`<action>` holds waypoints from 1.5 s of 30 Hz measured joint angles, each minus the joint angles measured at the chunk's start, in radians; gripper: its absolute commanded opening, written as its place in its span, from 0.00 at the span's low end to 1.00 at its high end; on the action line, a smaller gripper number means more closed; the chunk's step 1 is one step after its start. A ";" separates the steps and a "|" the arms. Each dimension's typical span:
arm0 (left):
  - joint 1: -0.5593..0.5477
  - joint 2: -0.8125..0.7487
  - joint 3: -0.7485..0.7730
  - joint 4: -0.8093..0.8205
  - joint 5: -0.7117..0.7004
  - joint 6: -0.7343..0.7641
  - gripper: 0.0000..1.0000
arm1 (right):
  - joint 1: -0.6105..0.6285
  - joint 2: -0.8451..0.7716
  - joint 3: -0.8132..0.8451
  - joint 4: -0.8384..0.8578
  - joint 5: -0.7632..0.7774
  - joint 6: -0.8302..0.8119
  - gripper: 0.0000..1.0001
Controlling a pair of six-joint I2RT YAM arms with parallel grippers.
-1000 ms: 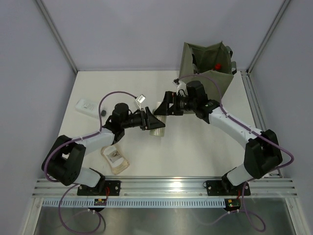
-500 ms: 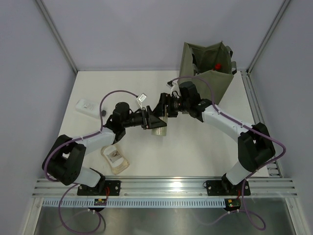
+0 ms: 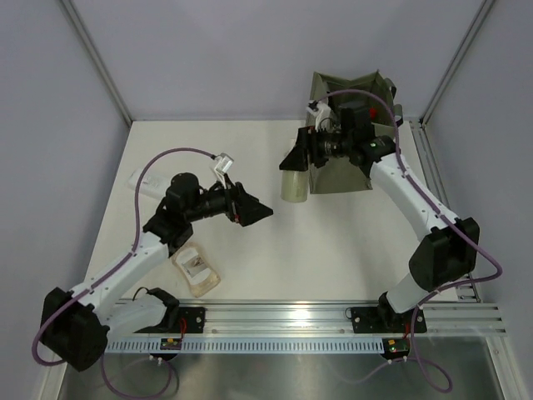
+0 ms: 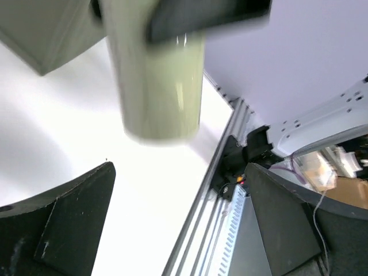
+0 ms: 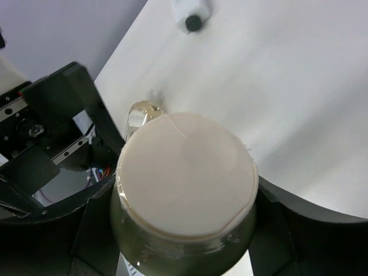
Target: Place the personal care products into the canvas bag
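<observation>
My right gripper [image 3: 297, 163] is shut on the bottle [image 3: 293, 186], a pale greenish cylinder that hangs clear of the table just left of the canvas bag [image 3: 356, 96]. In the right wrist view the bottle's round whitish end [image 5: 187, 179] fills the gap between the dark fingers [image 5: 96, 230]. My left gripper [image 3: 256, 212] is open and holds nothing, down and to the left of the bottle. The left wrist view looks down past the bottle [image 4: 158, 75] to the table, with the bag's corner [image 4: 43, 34] behind. A clear amber pouch [image 3: 196, 272] lies beside the left arm. The flat white bottle [image 5: 192, 11] lies at the far left.
The olive bag stands open in the back right corner against the frame post [image 3: 454, 67]. A metal rail [image 3: 283, 315] runs along the near table edge. The left arm's purple cable [image 3: 171, 154] loops above the table.
The left gripper opened, let go of the bottle and drew back to the left. The right gripper closed on the bottle and carried it up and right toward the bag.
</observation>
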 measured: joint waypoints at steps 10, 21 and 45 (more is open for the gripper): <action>0.000 -0.321 0.001 -0.484 -0.456 0.124 0.99 | -0.309 0.020 0.476 -0.126 0.074 -0.021 0.00; 0.019 -0.477 0.020 -0.941 -0.956 -0.145 0.97 | -0.449 0.247 0.712 -0.033 0.587 -0.012 0.00; 0.074 -0.022 0.017 -1.279 -0.993 -0.571 0.99 | -0.430 0.107 0.485 -0.109 0.335 -0.534 0.99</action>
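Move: The right hand already holds the green-grey bottle; the canvas bag's mouth lies about 20 cm ahead and 20 cm to its right, roughly level with it. Inside, the red-capped bottle sits about 5 cm right of the mouth's middle, level with it front to back, and some 12 cm lower. From the empty left hand the amber bottle lies about 7 cm back, 21 cm left and 23 cm down; the white bottle, equally low, is 24 cm ahead and 38 cm left. The right arm keeps its grip on the green-grey bottle, arcs right and forward while rising about 20 cm and swinging its wrist clockwise, then comes down some 24 cm at the canvas bag's mouth, spreads its fingers to let the bottle go, and climbs back out about 15 cm. Meanwhile the empty left hand, still wide open, sweeps about 22 cm left and then sinks some 18 cm, easing back a little as its wrist turns the fingers from sideways to pointing down, just over the amber bottle and not yet gripping it. ##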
